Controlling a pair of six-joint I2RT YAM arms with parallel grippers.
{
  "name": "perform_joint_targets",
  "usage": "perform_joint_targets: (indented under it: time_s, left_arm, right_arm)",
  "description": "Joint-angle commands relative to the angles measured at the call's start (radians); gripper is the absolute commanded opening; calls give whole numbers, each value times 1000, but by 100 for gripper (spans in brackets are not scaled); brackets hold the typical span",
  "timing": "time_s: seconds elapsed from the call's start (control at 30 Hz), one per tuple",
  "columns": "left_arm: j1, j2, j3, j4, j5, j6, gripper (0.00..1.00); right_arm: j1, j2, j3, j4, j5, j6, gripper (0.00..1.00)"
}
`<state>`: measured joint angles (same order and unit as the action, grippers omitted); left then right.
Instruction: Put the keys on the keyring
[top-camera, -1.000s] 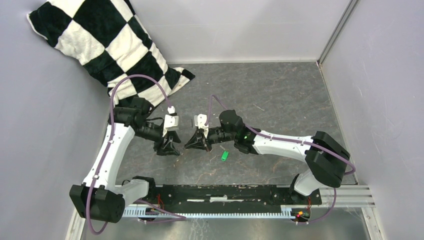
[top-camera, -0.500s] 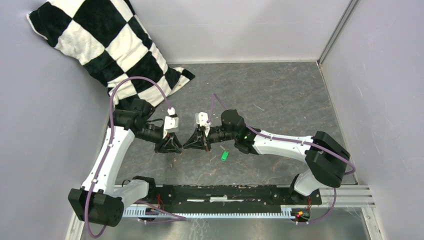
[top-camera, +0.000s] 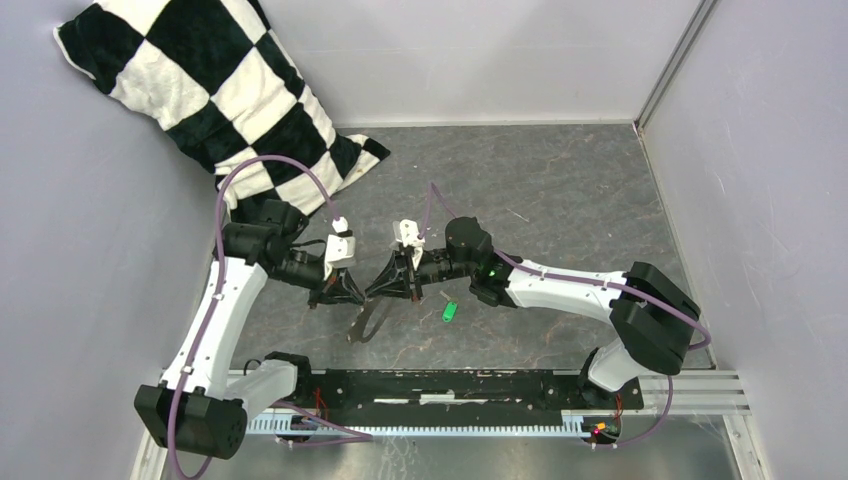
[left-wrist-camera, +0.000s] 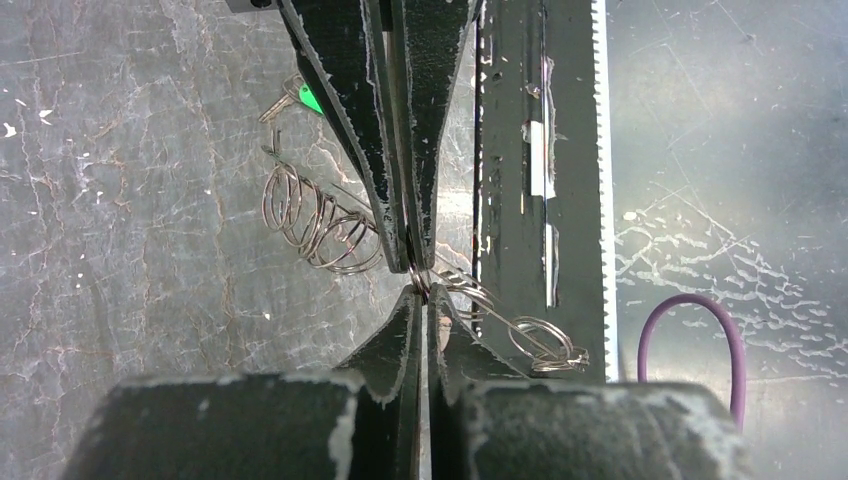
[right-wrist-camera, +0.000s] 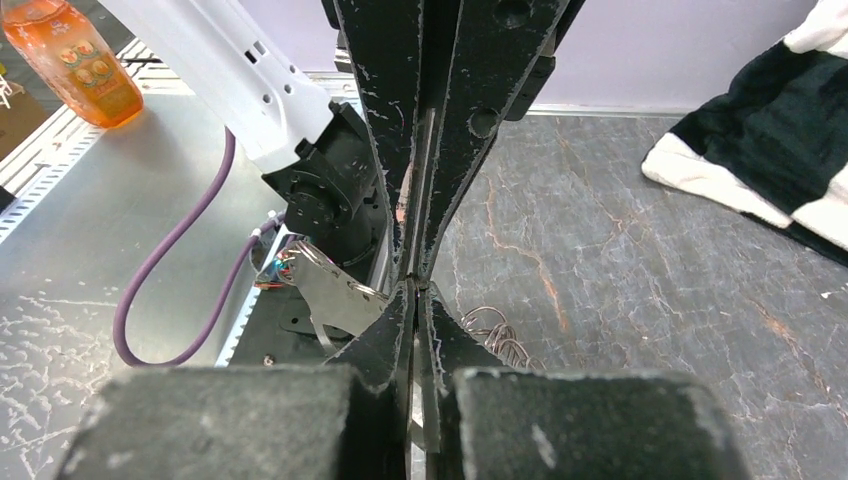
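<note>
The keyring (top-camera: 364, 322) is a thin silvery loop with small rings strung on it, hanging between the two grippers well above the table. My left gripper (top-camera: 358, 291) and right gripper (top-camera: 374, 289) meet tip to tip, both shut on its wire. In the left wrist view my left gripper (left-wrist-camera: 421, 290) pinches the wire, with the right arm's fingers (left-wrist-camera: 360, 130) coming down from the top and small rings (left-wrist-camera: 315, 225) to either side. The right gripper (right-wrist-camera: 415, 290) shows shut in its own view. A green-tagged key (top-camera: 449, 312) lies on the table to the right, also visible as the key (left-wrist-camera: 310, 100).
A black-and-white checked pillow (top-camera: 200, 90) lies at the back left. The black base rail (top-camera: 450, 385) runs along the near edge. Grey walls close in the table on three sides. An orange bottle (right-wrist-camera: 70, 60) stands beyond the rail.
My left gripper has shut on the keyring. The loop now hangs visibly below both grippers. The key has not moved.
</note>
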<state>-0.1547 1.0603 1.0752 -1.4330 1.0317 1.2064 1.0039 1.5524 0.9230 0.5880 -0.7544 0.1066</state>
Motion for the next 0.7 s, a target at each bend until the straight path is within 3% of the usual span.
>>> perform_joint_targets:
  time_s: [0.0,0.13,0.27,0.37,0.53,0.67]
  left_arm:
    - [-5,-32,14,15,48,-7,2]
    - [-5,-48,25,20,56,-32,2]
    - [-5,-56,31,43,63,-77,2]
    - [-5,-64,28,43,71,-81,2]
    - [-5,-74,14,43,72,-65,2]
    - [-5,-72,23,44,84,-64,2]
  right_arm:
    - [8,-14,10,87,-51,19,5]
    - [2,-36,7,33,-43,-16,9]
    - [-12,-92,-39,-20,15,-52,39]
    - [-32,-149,-96,-13,55,-49,51]
    - [-41,-188,-132,51,54,-5,52]
    - [-35,-152,-110,96,27,32,48]
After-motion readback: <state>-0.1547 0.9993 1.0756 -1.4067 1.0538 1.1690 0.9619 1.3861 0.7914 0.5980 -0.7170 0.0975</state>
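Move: The small rings on the metal plate are already pinched between the two sets of fingertips, about 1 cm to the right of the left hand and 1 cm to the left of the right. Counted from the right hand, the plate hangs about 3 cm back and 3 cm below; the loose ring cluster is some 4 cm ahead, 1 cm right and 2 cm down. The green-tagged keys lie roughly 4 cm ahead, 15 cm right, 20 cm below. Rightward, the right hand backs straight off from the rings and the left fingertips by about 4 cm, having first opened its fingers to about half while nearly still; it ends rising about 1 cm and turning some 5 degrees clockwise. The left fingers stay shut on the rings and lift them about 1 cm. ##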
